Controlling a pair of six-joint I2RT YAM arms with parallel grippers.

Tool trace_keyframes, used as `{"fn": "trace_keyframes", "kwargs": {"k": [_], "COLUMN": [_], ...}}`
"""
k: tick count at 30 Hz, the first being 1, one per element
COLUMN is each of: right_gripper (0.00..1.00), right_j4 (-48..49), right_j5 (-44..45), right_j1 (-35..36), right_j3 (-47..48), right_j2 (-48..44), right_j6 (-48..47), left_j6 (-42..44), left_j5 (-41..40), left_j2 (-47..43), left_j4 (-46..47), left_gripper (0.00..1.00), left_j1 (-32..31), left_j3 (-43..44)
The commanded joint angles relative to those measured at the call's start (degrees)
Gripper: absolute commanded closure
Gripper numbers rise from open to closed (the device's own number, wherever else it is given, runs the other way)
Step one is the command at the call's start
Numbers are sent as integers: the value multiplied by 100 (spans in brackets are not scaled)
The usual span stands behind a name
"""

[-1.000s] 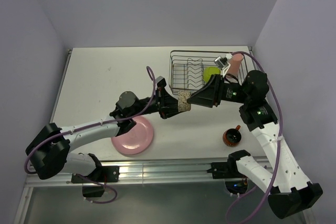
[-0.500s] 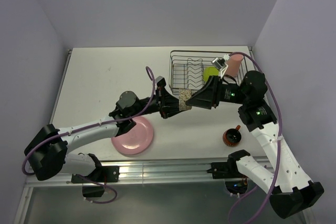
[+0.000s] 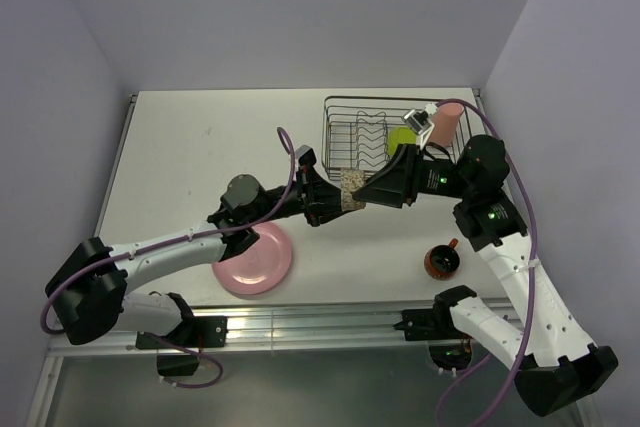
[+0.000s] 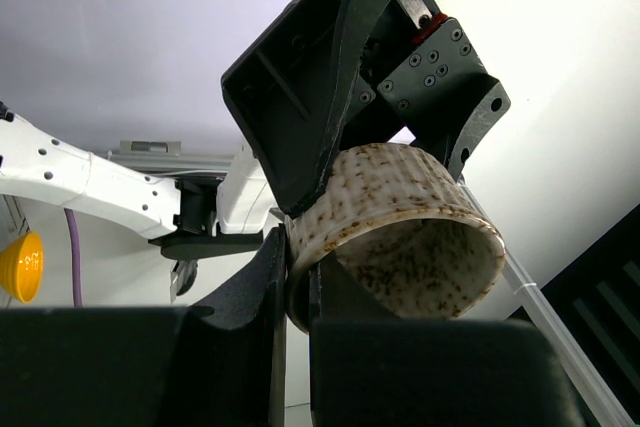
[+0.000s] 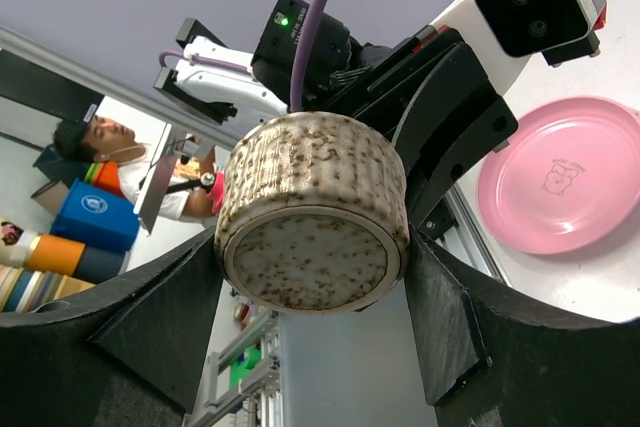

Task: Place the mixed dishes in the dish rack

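The small speckled beige cup [image 3: 350, 191] hangs on its side in the air between both arms, just in front of the dish rack [image 3: 345, 104]. My left gripper [image 3: 335, 202] is shut on its rim, one finger inside and one outside [image 4: 297, 267]. My right gripper [image 3: 368, 190] straddles the cup's base end [image 5: 310, 217], with a finger against each side. The yellow-green bowl [image 3: 403, 139] and the salmon-pink tumbler [image 3: 447, 122] are in the rack's right part. The pink plate [image 3: 253, 259] and the dark red mug [image 3: 441, 262] sit on the table.
The rack stands at the back right of the white table, its upright prongs [image 3: 360, 142] in the left half. The plate lies under the left forearm near the front edge and also shows in the right wrist view [image 5: 565, 187]. Walls close in behind and on the right.
A second ago the cup and left gripper were slightly lower and the right gripper further right. The right gripper has just closed on the cup, and nothing else has moved in the last half second.
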Motion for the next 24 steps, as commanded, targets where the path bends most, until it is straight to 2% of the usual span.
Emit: {"fn": "trace_keyframes", "kwargs": {"k": [1,4,5,6,8,10,11,14,15,18,24], "right_gripper": [70,98,100,100,100,100,100,100,100,100,100], "right_j4": [226,182,155,68,15,-91,-187,-266,-293,-337,-950], "right_j5": [-19,-36,-36,-10,16,42,51,86,95,104,394], "right_j1": [127,144,136,136,136,136,136,136,136,136,136], "right_j3": [149,157,166,201,228,263,298,316,324,342,535], "right_j2": [-17,0,27,36,44,62,71,97,97,115,272], "right_j6": [-52,-53,-96,-132,-211,-290,-325,-422,-431,-466,-835], "left_j6": [-901,-910,-910,-910,-910,-928,-919,-919,-910,-919,-831], "left_j5": [-124,-150,-159,-167,-194,-238,-273,-334,-343,-361,-449], "left_j2": [-131,-148,-157,-174,-209,-253,-314,-385,-411,-455,-937], "left_j4": [203,238,229,229,246,317,308,334,387,431,125], "left_gripper": [100,96,93,87,82,65,50,34,24,13,4], "left_j1": [-97,-97,-97,-97,-97,-97,-97,-97,-97,-88,183], "left_j3": [19,-33,-68,-95,-174,-270,-306,-420,-446,-534,-885]}}
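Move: Between the two hands, high above the table, hangs the speckled cup, its middle about 3 cm to the right of the left hand and 2 cm ahead. From the right hand the cup is some 2 cm to the left. The dish rack, where it goes next, lies roughly 30 cm ahead of the right hand, 12 cm right and 28 cm below, with the green bowl at about the same place in it. The pink tumbler stands some 10 cm right of the bowl and 5 cm farther out. Opening from nearly shut to almost fully wide, the left fingers release their pinch on the speckled cup's rim as that hand sinks about 2.5 cm, then starts backing off to the left by some 2 cm. The right fingers keep their unchanged grip around the cup's base end; the right hand sags about 1.5 cm, with a slight drift forward. ##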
